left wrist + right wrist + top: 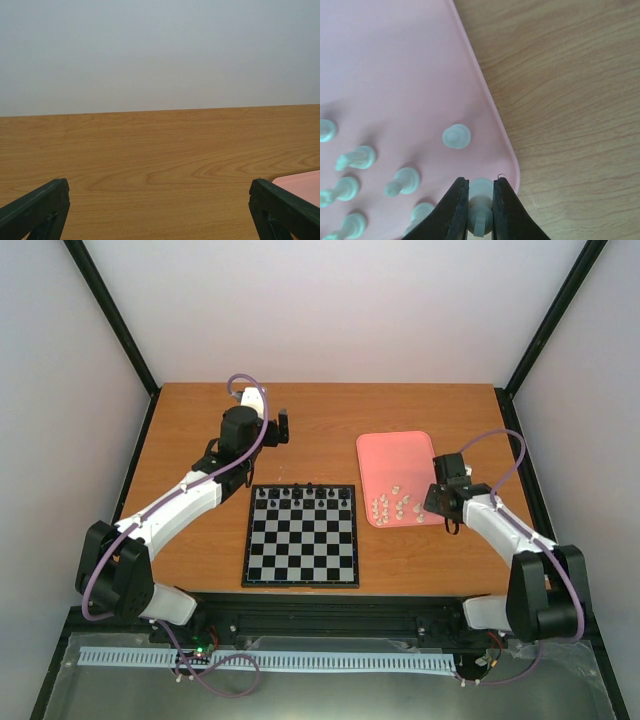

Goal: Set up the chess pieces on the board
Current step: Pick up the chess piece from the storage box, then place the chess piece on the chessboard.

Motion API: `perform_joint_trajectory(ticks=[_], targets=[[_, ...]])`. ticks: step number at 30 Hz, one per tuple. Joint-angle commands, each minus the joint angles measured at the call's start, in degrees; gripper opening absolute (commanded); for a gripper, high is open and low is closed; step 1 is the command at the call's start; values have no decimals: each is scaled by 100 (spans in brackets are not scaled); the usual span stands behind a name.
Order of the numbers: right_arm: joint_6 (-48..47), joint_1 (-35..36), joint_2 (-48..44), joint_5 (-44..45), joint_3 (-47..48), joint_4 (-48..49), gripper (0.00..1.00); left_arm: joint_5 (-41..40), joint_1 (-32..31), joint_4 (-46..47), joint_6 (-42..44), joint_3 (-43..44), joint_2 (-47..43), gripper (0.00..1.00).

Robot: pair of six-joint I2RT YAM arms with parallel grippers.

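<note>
Several cream-white chess pieces (395,506) lie and stand at the near end of a pink tray (400,455), right of the board (300,540). My right gripper (437,502) is down at the tray's near right corner. In the right wrist view the right gripper (481,183) is shut on one white chess piece (481,210), its fingers (455,210) pressing both sides. More white pieces (456,136) rest close by on the tray (395,60). My left gripper (283,427) hovers behind the board, and in the left wrist view the left gripper (160,200) is open, nothing between its fingers (40,210).
Tiny black pieces (300,493) line the board's far rows. The tray's rim (490,105) curves just right of the held piece, with bare wood beyond. A tray corner (302,185) shows beside my left gripper's right finger. Walls and black posts enclose the table.
</note>
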Motion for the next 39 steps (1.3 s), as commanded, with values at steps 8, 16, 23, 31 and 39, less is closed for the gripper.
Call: perform_joint_trajectory(ticks=[8,16,23,31,39], targets=[[-275,536,-959,-127,722,-905,3,-51,38,48,-78,150,75,100],[-269,2457,-597,-212,1336,-1109,3,-285,42,-51,-128,167,74,100],[-270,3753,169,2,1807,-1188,3,-538,66,-148,-355,124,44,100],[-275,4585,687,-203,1930,-901,3,-610,127,-181,-489,16,46,100],[-367,5425,1447,-311,2408,-832,3,-482,244,-261,-617,24,228,100]])
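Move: The right hand already holds a white chess piece just above the storage box's near right corner. The chessboard it is bound for has its middle about 35 cm to the left, 6 cm back and 5 cm below. Close by, a white piece stands roughly 4 cm straight ahead, and another about 4 cm left and 1 cm back. The black pieces stand around 32 cm left, 4 cm ahead. From the left hand the board's middle is some 20 cm back, 9 cm right and 25 cm down. Upward first, by about 9 cm, then in a fast sweep left over the near end of the storage box to the chessboard, some 29 cm across, drawing back about 10 cm and sinking halfway down again as it arrives. The right hand turns roughly 55 degrees counter-clockwise on the way and keeps its pinch on the white piece. The left hand, open and empty, drifts about 3 cm left. ##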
